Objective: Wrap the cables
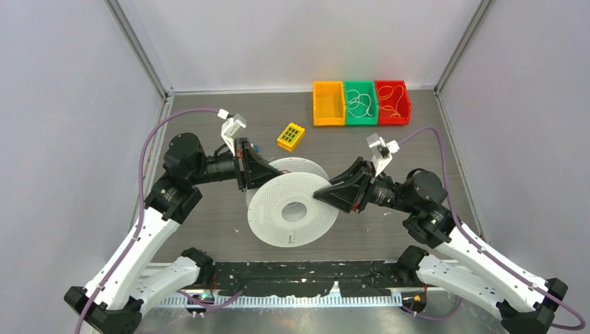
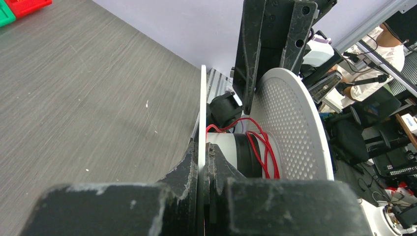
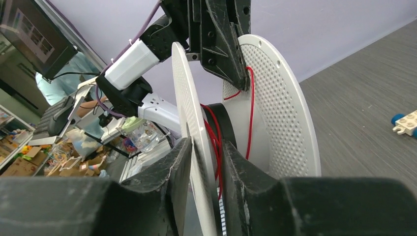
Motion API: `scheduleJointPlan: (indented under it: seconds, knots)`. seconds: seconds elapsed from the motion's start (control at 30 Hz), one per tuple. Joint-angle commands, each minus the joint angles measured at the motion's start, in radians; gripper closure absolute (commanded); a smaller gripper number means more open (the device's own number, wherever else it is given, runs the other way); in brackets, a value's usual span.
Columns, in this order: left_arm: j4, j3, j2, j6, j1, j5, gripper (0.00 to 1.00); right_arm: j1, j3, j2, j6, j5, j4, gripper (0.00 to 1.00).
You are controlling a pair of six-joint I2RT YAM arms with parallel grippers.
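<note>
A white spool (image 1: 278, 229) with two perforated flanges is held up above mid-table. The cable (image 2: 265, 152), a thin red wire, loops loosely round the spool's core by a black band. A strand of the cable (image 3: 252, 113) runs up the inside of the far flange. My left gripper (image 1: 259, 175) is shut on the rim of one flange (image 2: 202, 98). My right gripper (image 1: 322, 195) straddles the rim of the other flange (image 3: 184, 98). Its jaws stand slightly apart, with red wire between that flange and one finger (image 3: 236, 167).
An empty orange bin and green (image 1: 360, 103) and red (image 1: 392, 102) bins holding thin wires stand at the back. A yellow block (image 1: 291, 136) lies behind the spool. A small blue-and-white brick (image 3: 405, 123) lies on the table. Black tape (image 1: 278, 275) lines the near edge.
</note>
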Motion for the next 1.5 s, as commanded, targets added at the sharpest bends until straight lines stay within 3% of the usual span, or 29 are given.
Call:
scheduleJointPlan:
  seconds: [0.0, 0.07, 0.1, 0.17, 0.27, 0.47, 0.6, 1.03, 1.2, 1.47]
  knots:
    - [0.096, 0.007, 0.0, -0.029, 0.012, 0.038, 1.0, 0.0, 0.001, 0.038, 0.057, -0.051, 0.127, 0.66]
    - [0.101, 0.006, -0.001, -0.028, 0.013, 0.036, 1.0, 0.0, -0.008, 0.039, 0.064, -0.046, 0.148, 0.75]
    - [0.101, 0.003, -0.001, -0.027, 0.014, 0.037, 1.0, -0.001, -0.012, 0.038, 0.068, -0.04, 0.157, 0.88]
    - [0.099, 0.001, -0.001, -0.021, 0.018, 0.035, 1.0, 0.0, -0.024, 0.024, 0.066, -0.012, 0.185, 0.94]
    - [0.056, -0.001, -0.004, 0.014, 0.032, 0.02, 0.99, 0.0, -0.05, -0.019, 0.016, 0.029, 0.239, 0.95]
    - [0.077, -0.063, -0.032, 0.031, 0.049, 0.014, 0.81, 0.0, -0.042, -0.074, -0.146, 0.117, 0.208, 0.95]
    - [0.105, -0.088, -0.044, 0.035, 0.049, 0.018, 0.74, 0.0, -0.043, -0.07, -0.169, 0.11, 0.239, 0.95]
    - [0.101, -0.102, -0.034, 0.067, 0.049, 0.017, 0.7, -0.002, -0.026, -0.051, -0.236, 0.172, 0.147, 0.95]
    - [-0.019, -0.088, -0.074, 0.184, 0.05, -0.125, 0.66, -0.002, 0.011, -0.036, -0.242, 0.246, 0.043, 0.95]
    - [-0.012, -0.084, -0.146, 0.219, 0.05, -0.202, 0.58, -0.007, -0.017, -0.037, -0.229, 0.261, 0.033, 0.95]
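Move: The white spool's middle is about 3 cm right of the left hand, 5 cm back and 6 cm below; the left fingers already pinch the spool's far flange. From the right hand it is about 7 cm left, level fore and aft, and 6 cm below, with the near flange's rim between the parted fingers. Some 40 cm below the left hand, the yellow block lies 36 cm ahead and 1 cm right, the toy car 30 cm ahead and 14 cm left. Close the right fingers on the rim of the spool's near flange, then open the left fingers to let go of the far flange. Ease the left gripper forward and down about 3 cm each, finally drawing it left, clear of the spool, with a slight counter-clockwise turn. Keep the right pinch, tilt the fingertips up some 10 degrees and carry the spool about 2 cm forward, turning slightly clockwise. ##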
